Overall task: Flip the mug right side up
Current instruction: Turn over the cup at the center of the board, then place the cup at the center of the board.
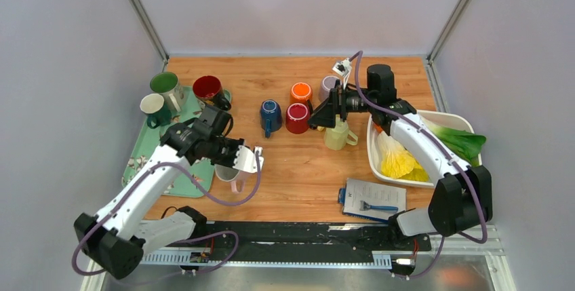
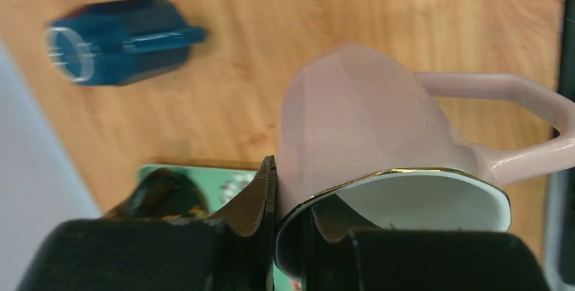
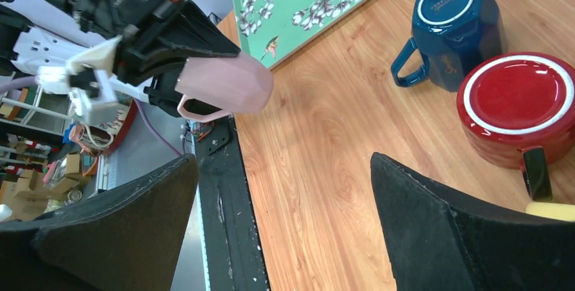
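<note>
My left gripper [image 2: 291, 192] is shut on the rim of the pink mug [image 2: 359, 114], with one finger inside the mouth and one against the outer wall. The mug [image 1: 229, 176] is held off the table on its side near the front edge, by the tray's corner. From the right wrist view the pink mug [image 3: 227, 84] has its base towards the table's middle and its handle hanging down. My right gripper [image 1: 324, 116] stands open over the table's middle, just left of a pale yellow mug [image 1: 337, 136]. Nothing is between the fingers of the right gripper [image 3: 283, 162].
Blue [image 1: 270, 114] and red [image 1: 297, 118] mugs sit upside down mid-table, with orange [image 1: 301, 92] and lilac [image 1: 328, 86] ones behind. A green tray [image 1: 146, 148] at left holds three mugs. A white bin [image 1: 371, 148] of vegetables and a sheet with a razor [image 1: 373, 199] lie at right.
</note>
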Tool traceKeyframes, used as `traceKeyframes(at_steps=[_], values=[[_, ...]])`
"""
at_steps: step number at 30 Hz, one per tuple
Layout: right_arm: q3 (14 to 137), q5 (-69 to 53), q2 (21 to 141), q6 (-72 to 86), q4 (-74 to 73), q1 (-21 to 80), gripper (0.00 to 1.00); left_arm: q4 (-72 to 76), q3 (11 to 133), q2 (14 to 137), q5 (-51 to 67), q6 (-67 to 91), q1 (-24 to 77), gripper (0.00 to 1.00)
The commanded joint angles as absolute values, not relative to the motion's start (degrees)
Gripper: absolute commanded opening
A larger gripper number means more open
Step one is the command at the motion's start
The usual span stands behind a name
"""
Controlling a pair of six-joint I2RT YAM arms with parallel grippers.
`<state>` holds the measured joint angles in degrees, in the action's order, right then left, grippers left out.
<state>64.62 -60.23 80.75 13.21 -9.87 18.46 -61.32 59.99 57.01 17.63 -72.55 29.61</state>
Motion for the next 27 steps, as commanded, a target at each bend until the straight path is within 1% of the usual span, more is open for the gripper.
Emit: traceKeyframes(at_steps=[1, 4, 8, 12, 18, 27], values=[[64.0, -58.1, 77.4, 9.8, -11.1, 18.5, 1.0, -69.0, 65.2, 63.1, 19.2, -75.0, 29.6, 0.0], [63.5, -57.1, 75.9, 8.7, -12.0, 18.2, 1.0, -69.8, 68.1, 67.4, 18.2, -74.4, 30.0, 0.0], [62.3, -56.1, 74.8, 8.3, -12.7, 17.7, 1.0, -70.7, 70.8, 73.8, 14.2, -74.5, 30.7, 0.0], [62.1, -56.1, 74.7, 8.2, -12.9, 17.7, 1.0, -70.2, 70.9, 77.7, 12.1, -74.2, 30.7, 0.0], [63.4, -55.8, 75.6, 8.1, -12.9, 17.7, 1.0, -65.5, 69.0, 80.4, 11.4, -73.2, 30.9, 0.0], [62.3, -55.7, 75.3, 8.0, -13.1, 17.7, 1.0, -63.3, 68.4, 84.3, 9.8, -71.3, 31.4, 0.0]])
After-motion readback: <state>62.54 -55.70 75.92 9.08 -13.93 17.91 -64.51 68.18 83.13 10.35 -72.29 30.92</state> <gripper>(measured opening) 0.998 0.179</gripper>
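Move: The left hand already holds the pink mug by its rim; the bare board beside the tray, which it is lowering towards, lies about 17 cm below it and some 2 cm ahead. From this hand the blue mug is roughly 13 cm ahead and 10 cm right, the red mug 12 cm ahead and 19 cm right, and the brown mug 20 cm ahead and 8 cm left. From the empty right hand that bare board is about 24 cm left, 7 cm back and 25 cm down. Keeping the rim of the pink mug pinched between its closed fingers, the left hand lowers it about 7 cm towards the bare board at the tray's right side, first dipping slightly back, then easing some 4 cm forward beyond where it began. The wrist tilts about 20 degrees, bringing the fingers close to straight down, and the descent slows. ##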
